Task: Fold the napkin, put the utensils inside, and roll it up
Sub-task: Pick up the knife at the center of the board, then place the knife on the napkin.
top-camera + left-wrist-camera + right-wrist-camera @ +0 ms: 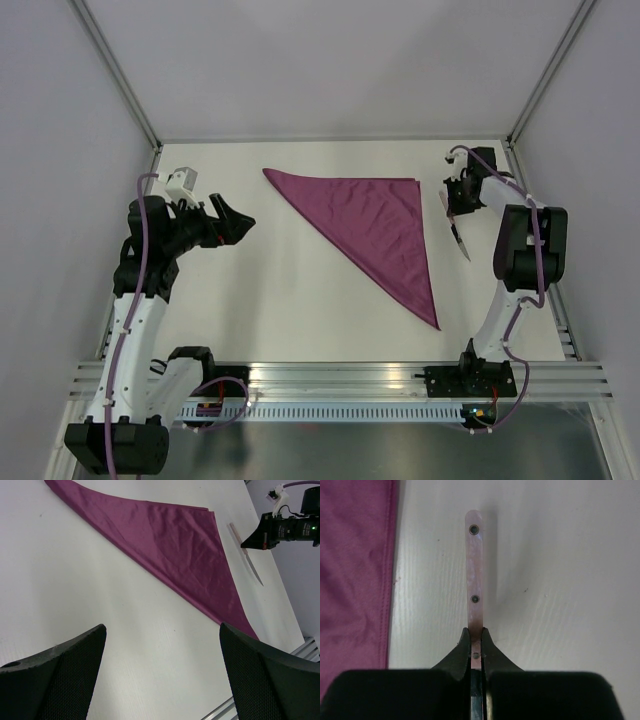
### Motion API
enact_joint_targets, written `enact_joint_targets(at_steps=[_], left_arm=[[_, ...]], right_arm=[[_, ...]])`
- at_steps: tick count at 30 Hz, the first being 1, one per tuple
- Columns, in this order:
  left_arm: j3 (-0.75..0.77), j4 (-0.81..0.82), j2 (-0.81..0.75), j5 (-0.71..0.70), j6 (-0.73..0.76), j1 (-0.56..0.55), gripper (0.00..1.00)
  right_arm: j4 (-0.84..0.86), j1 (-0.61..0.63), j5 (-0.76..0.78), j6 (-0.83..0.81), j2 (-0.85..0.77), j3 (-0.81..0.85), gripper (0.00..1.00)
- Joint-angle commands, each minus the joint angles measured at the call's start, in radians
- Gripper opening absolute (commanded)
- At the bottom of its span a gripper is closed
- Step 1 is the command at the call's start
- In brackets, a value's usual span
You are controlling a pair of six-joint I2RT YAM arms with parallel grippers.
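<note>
The napkin (375, 225) (170, 545) lies flat in the middle of the table, folded into a plum-magenta triangle with its long edge running from far left to near right. Of the utensils, one knife (461, 240) (252, 567) lies just right of the napkin. It has a pinkish riveted handle (475, 565) and a slim silvery blade. My right gripper (455, 205) (476, 632) is shut on that handle, low at the table; the napkin's edge (350, 570) is to its left. My left gripper (240, 222) (162, 627) hangs open over bare table left of the napkin, holding nothing.
An aluminium rail (340, 375) (305, 647) runs along the table's near edge. White enclosure walls with metal posts (150, 135) stand at the left, back and right, and the right wall is close behind the right arm (525, 250).
</note>
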Motion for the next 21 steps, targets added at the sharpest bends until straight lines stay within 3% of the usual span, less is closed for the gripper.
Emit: enact_joint_targets(at_steps=[1, 4, 9, 21], left_arm=[[0.033, 0.027, 0.006, -0.013, -0.042, 0.007, 0.97], [0.050, 0.021, 0.009, -0.024, -0.042, 0.005, 0.97], [0.082, 0.009, 0.022, -0.035, -0.051, 0.007, 0.97], [0.134, -0.023, 0.028, -0.053, -0.060, 0.007, 0.96]], right_arm=[[-0.116, 0.008, -0.061, -0.010, -0.133, 0.088, 0.00], [-0.164, 0.048, -0.075, -0.019, -0.192, 0.097, 0.00], [-0.220, 0.215, -0.086, 0.005, -0.236, 0.090, 0.00], [-0.173, 0.554, -0.056, 0.153, -0.066, 0.146, 0.00]])
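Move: The right hand holds the knife by its handle close above the board. The folded napkin's middle lies about 22 cm to its left, 4 cm back and 2 cm lower. The napkin's far right corner is some 9 cm left and 9 cm ahead, its near corner about 3 cm left and 33 cm back. From the left hand, the napkin's middle is roughly 13 cm ahead, 33 cm right and 26 cm below. Still pinching the knife, the right hand arcs 24 cm left over the napkin, rising, then sinking, turning counter-clockwise. ##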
